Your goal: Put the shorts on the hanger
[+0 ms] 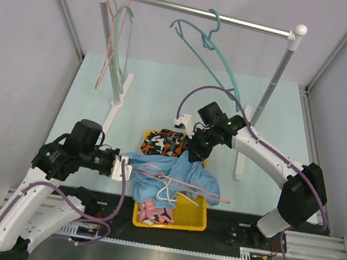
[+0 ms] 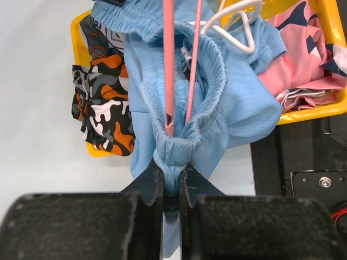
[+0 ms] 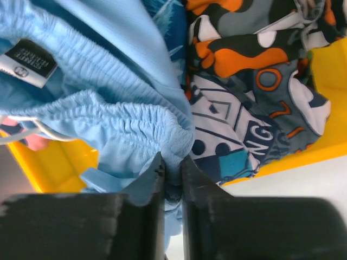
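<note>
The light blue shorts (image 1: 189, 175) are spread over the yellow bin, stretched between my two grippers. My left gripper (image 1: 127, 169) is shut on one end of the elastic waistband (image 2: 176, 149). My right gripper (image 1: 191, 151) is shut on the opposite end of the waistband (image 3: 176, 146). The thin pink hanger (image 2: 168, 65) lies with two of its bars running into the open waist, ending just ahead of the left gripper (image 2: 171, 181). In the top view the hanger (image 1: 154, 174) shows as a pink line across the shorts. Fabric fills the gap at the right gripper (image 3: 172, 170).
The yellow bin (image 1: 193, 223) holds an orange-black-white patterned garment (image 1: 165, 142) and a pink garment (image 1: 156, 214). Behind stands a clothes rack (image 1: 198, 11) with a teal hanger (image 1: 219, 53) and pink and green hangers (image 1: 117, 49) at its left end.
</note>
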Robot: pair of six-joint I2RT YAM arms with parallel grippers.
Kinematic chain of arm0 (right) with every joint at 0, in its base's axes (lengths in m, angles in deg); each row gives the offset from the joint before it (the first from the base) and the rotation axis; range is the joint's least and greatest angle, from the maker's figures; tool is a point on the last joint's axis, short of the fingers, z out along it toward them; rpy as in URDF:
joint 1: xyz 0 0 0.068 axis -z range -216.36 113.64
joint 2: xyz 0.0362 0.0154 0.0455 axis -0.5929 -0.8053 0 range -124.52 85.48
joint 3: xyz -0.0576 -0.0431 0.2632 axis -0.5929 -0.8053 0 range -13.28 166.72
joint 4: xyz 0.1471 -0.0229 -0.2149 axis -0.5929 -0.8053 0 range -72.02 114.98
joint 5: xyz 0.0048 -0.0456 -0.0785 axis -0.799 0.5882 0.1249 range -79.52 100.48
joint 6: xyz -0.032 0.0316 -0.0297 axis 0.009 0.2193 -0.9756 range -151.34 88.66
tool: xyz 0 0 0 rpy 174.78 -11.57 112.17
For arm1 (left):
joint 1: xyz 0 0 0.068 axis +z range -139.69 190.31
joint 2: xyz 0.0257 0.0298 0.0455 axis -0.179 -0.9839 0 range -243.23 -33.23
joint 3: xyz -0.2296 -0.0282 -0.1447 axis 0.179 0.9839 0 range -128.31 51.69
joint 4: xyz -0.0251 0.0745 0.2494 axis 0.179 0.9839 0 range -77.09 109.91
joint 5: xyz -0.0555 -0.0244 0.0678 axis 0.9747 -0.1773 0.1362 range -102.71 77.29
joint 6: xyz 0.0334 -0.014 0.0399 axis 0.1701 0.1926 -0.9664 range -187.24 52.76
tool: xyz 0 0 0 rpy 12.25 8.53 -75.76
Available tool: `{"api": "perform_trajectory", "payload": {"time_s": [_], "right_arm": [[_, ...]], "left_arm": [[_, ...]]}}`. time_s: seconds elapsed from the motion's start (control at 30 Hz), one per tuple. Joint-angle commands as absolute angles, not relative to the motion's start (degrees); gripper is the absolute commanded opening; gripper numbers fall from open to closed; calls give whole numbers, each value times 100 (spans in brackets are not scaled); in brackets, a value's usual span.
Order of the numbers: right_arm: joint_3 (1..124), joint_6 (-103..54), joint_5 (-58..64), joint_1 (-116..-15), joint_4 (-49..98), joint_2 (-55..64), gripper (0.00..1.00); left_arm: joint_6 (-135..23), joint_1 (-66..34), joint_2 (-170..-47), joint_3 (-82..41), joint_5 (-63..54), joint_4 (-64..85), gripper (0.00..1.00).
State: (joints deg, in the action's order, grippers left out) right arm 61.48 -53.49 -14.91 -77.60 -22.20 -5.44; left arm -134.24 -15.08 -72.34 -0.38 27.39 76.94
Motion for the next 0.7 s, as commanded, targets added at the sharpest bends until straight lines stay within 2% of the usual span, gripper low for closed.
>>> {"api": "perform_trajectory", "payload": {"time_s": [0.0,0.1,0.33,0.47,0.67], "right_arm": [[6520,-5524,-1834,-7758,-2476,-418,0],[6511,-5770,-1844,-7654,-2766,-120,0],[6038,-6096,-1931,-7143,-2907,1585,0],[5538,-6236,-1809,-7126,-2916,2743,0],[4772,-6447,-1492,-6732,-2705,3818,0]], "left_arm": [[-13070,-1527,-7295,-51,2834,7373,0],[-12894,-1527,-7287,-52,2869,7329,0],[-12464,-1527,-7129,-16,3106,7031,0],[-12270,-1518,-6997,-34,3360,6890,0],[-11857,-1466,-6935,-174,3607,6740,0]]}}
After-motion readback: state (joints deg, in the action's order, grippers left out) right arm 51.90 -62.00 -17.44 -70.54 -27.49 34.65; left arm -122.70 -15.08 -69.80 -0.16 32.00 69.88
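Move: Right at the right hand's fingertips lies the right part of the blue shorts' waistband. From there the free end of the pink hanger is about 15 cm to the right, 13 cm back and perhaps 5 cm higher, and the camouflage shorts are some 11 cm left, 5 cm ahead and 8 cm lower. From the left hand, that part of the waistband lies about 22 cm right, 6 cm ahead and some 7 cm lower. Closing the last bit on the blue waistband, the right hand then lifts it about 12 cm, sweeping some 9 cm right and 6 cm back towards the pink hanger's free end, while its fingers swing forward and flatter by around 30 degrees. The left hand keeps its pinch on waistband and hanger, easing up a little and tilting about 10 degrees. ##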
